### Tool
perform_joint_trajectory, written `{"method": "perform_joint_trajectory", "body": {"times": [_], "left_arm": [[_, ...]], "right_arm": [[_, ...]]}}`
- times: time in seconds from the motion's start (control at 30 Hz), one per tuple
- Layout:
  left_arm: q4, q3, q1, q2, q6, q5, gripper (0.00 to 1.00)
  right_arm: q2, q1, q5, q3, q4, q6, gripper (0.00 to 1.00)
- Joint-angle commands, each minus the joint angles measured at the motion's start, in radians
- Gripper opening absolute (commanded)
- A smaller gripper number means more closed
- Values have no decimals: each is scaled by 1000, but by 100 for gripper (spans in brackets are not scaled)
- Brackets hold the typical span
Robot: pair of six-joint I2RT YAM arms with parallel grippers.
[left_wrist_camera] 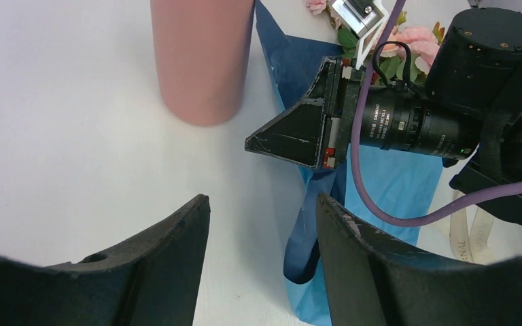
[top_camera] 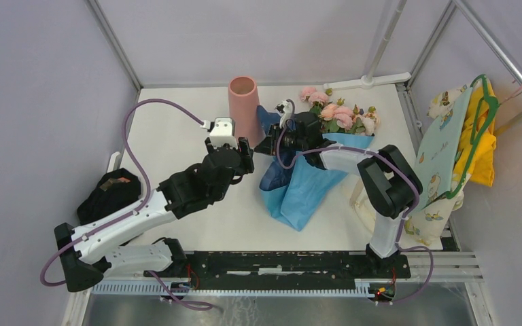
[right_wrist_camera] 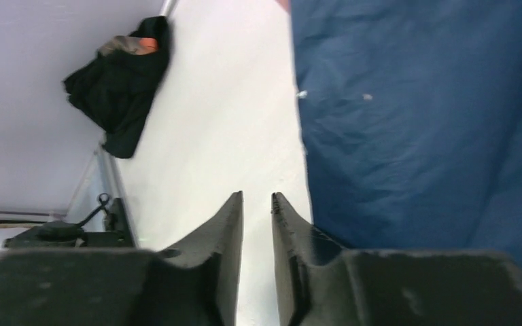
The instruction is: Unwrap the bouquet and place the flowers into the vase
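The salmon-pink vase stands upright at the back of the table. To its right lies the bouquet: pink and peach flowers on the blue paper sheet, which spreads toward the front. My right gripper hovers over the paper's left edge near the vase's base, its jaws a narrow gap apart with only white table between them. My left gripper is open and empty, just left of the paper's folded edge.
A black cloth bundle lies at the table's left edge. Pale-green and yellow cloth items hang on a hanger at the right wall. A white pole foot sits at the back behind the flowers. A beige band lies by the paper.
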State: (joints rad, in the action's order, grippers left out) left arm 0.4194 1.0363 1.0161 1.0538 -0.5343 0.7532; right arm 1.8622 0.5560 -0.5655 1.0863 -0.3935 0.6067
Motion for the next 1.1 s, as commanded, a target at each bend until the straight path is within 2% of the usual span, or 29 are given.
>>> {"method": "perform_joint_trajectory", "body": {"times": [0.0, 0.13, 0.37, 0.53, 0.63, 0.7, 0.83, 1.07], "left_arm": [[-18, 31, -2, -20, -23, 9, 65], [-18, 24, -2, -38, -23, 11, 64], [-41, 5, -3, -64, -26, -34, 64], [-127, 13, -2, -15, 28, -146, 65], [-185, 36, -2, 51, 51, -234, 64], [-215, 50, -2, 96, 60, -277, 63], [-281, 49, -1, 172, 69, -353, 63], [-376, 12, -3, 252, 62, -454, 63]], "right_arm": [[-5, 9, -101, 47, -209, 63, 33], [-41, 9, -119, 68, -223, 56, 51], [-231, -6, -53, 86, -41, -89, 61], [-434, -8, 144, 66, 206, -270, 63], [-558, -10, 349, 28, 335, -349, 70], [-612, -10, 487, 22, 450, -385, 70], [-636, -14, 633, -26, 582, -405, 70], [-519, -19, 622, -101, 581, -356, 70]]}}
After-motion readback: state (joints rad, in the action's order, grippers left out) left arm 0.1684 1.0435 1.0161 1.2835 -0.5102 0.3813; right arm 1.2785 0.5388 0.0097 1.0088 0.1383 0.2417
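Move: The light-blue part of the wrapper has its middle about 16 cm to the right of the right hand, level with it fore and aft, and 12 cm below. From that hand the turned-over dark flap lies 5 cm right and 3 cm ahead, the vase some 10 cm ahead and 3 cm left, and the flowers 13 cm ahead and 22 cm right. From the left hand the light-blue part is about 9 cm ahead, 21 cm right and well below, the flap 13 cm ahead and 11 cm right. The dark flap, already folded over towards the left, is left free as the right fingers spread wide. The right hand climbs about 20 cm, swings right over the light-blue part and sinks again by half of that, its wrist turning clockwise until the fingers point more ahead. The left hand, fingers staying open, rises slightly, then goes some 11 cm right and a little down towards the wrapper, turning clockwise. ##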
